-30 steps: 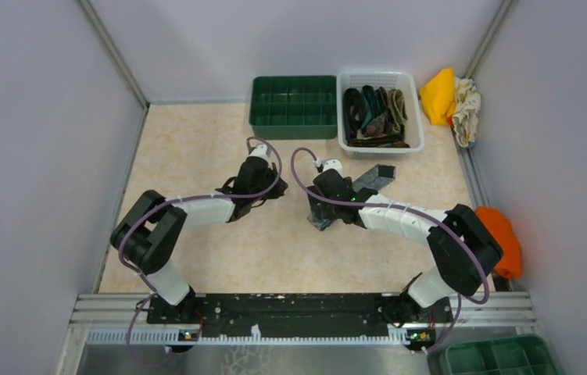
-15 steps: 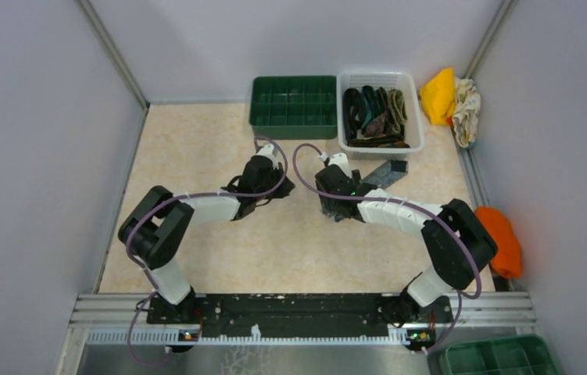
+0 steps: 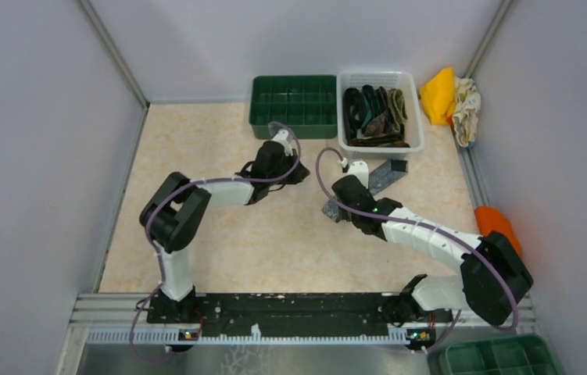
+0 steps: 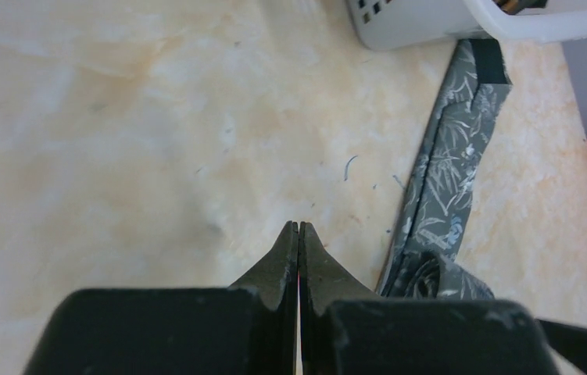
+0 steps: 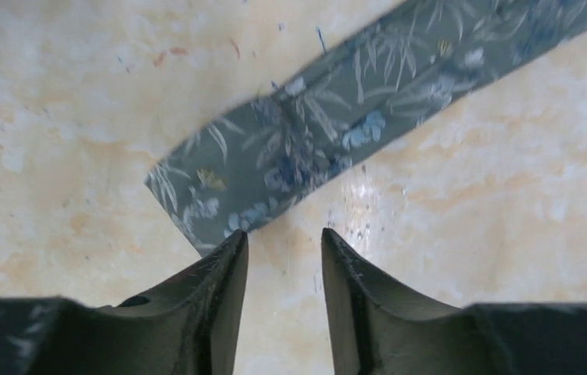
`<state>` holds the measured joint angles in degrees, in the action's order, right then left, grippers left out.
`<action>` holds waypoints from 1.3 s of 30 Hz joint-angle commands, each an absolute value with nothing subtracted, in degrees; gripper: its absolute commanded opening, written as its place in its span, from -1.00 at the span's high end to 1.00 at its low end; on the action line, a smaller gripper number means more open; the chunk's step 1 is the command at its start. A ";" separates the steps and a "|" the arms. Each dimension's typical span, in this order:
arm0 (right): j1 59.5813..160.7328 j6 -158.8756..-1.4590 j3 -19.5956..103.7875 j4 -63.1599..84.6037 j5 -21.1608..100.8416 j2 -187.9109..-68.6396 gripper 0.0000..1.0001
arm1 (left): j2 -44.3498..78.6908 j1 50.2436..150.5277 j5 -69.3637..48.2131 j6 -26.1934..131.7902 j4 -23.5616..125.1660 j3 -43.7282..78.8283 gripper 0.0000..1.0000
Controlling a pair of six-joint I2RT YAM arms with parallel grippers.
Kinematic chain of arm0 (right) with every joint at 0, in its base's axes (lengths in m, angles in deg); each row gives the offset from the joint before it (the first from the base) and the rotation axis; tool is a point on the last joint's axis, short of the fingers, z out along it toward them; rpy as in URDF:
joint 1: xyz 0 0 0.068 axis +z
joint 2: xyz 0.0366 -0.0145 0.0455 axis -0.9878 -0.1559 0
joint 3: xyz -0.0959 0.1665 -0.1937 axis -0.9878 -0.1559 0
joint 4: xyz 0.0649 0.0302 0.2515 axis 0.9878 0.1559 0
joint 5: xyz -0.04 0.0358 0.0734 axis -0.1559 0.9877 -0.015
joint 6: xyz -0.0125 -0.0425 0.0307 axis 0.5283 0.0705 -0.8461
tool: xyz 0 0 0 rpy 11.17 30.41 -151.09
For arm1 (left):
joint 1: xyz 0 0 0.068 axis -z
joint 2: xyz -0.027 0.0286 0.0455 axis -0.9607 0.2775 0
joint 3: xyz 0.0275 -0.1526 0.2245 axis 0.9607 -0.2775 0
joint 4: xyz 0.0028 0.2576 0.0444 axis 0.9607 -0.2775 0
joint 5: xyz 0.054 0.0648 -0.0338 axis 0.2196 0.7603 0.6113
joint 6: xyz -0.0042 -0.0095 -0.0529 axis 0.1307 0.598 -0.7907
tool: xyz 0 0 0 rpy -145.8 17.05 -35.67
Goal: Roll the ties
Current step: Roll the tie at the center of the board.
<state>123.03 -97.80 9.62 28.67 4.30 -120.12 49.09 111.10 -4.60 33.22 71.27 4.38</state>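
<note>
A grey tie (image 3: 384,173) with a pale leaf pattern lies as a flat strip on the table, running from in front of the white basket towards the table's middle. In the right wrist view its cut end (image 5: 196,205) lies just ahead of my left fingertip, and the strip (image 5: 337,133) runs up to the right. My right gripper (image 5: 284,234) is open and empty, low over the table at that end (image 3: 339,209). My left gripper (image 4: 298,226) is shut and empty, left of the tie (image 4: 450,172), over bare table (image 3: 299,173). Several dark ties (image 3: 374,113) lie in the basket.
The white basket (image 3: 340,109) stands at the back right, and its corner shows in the left wrist view (image 4: 431,27). A green compartment tray (image 3: 294,105) stands beside it. Yellow cloths (image 3: 440,94) and an orange cloth (image 3: 497,223) lie along the right wall. Another green tray (image 3: 501,355) is at the near right.
Both arms have moved right, the left one also a little farther back. The tie's near end has shifted right with the right gripper.
</note>
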 commanded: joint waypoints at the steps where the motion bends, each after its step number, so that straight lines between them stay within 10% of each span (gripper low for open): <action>1: 123.31 -104.29 4.10 28.76 7.68 -116.35 0.27 | 56.81 111.31 -18.48 35.62 73.80 12.19 1.00; 15: 122.96 -104.57 4.03 17.93 10.07 -130.28 0.95 | 66.12 114.70 -28.31 35.48 75.59 16.70 1.00; 39: 135.34 -101.81 17.06 15.15 19.16 -144.80 1.00 | 54.87 116.51 -19.15 40.97 68.99 -2.18 1.00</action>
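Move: The tie's rolled end lies about 3 cm ahead of the right hand, 3 cm to its left and 8 cm below. The tie's dark far end is some 16 cm ahead and 13 cm right of this hand, and the white basket's middle roughly 33 cm ahead and 9 cm right. From the left hand the rolled end lies about 8 cm back, 9 cm right and 6 cm down, with the green box about 22 cm ahead and 3 cm left. The tie's roll is closed in on from both sides: the right hand dips some 7 cm while drawing back, its fingers shutting by the near edge, then eases forward and sweeps left about 9 cm, low over the table. The left hand, fingers still shut, comes right, back and down against the roll, then gives way leftwards by some 5 cm while the right one comes on. ##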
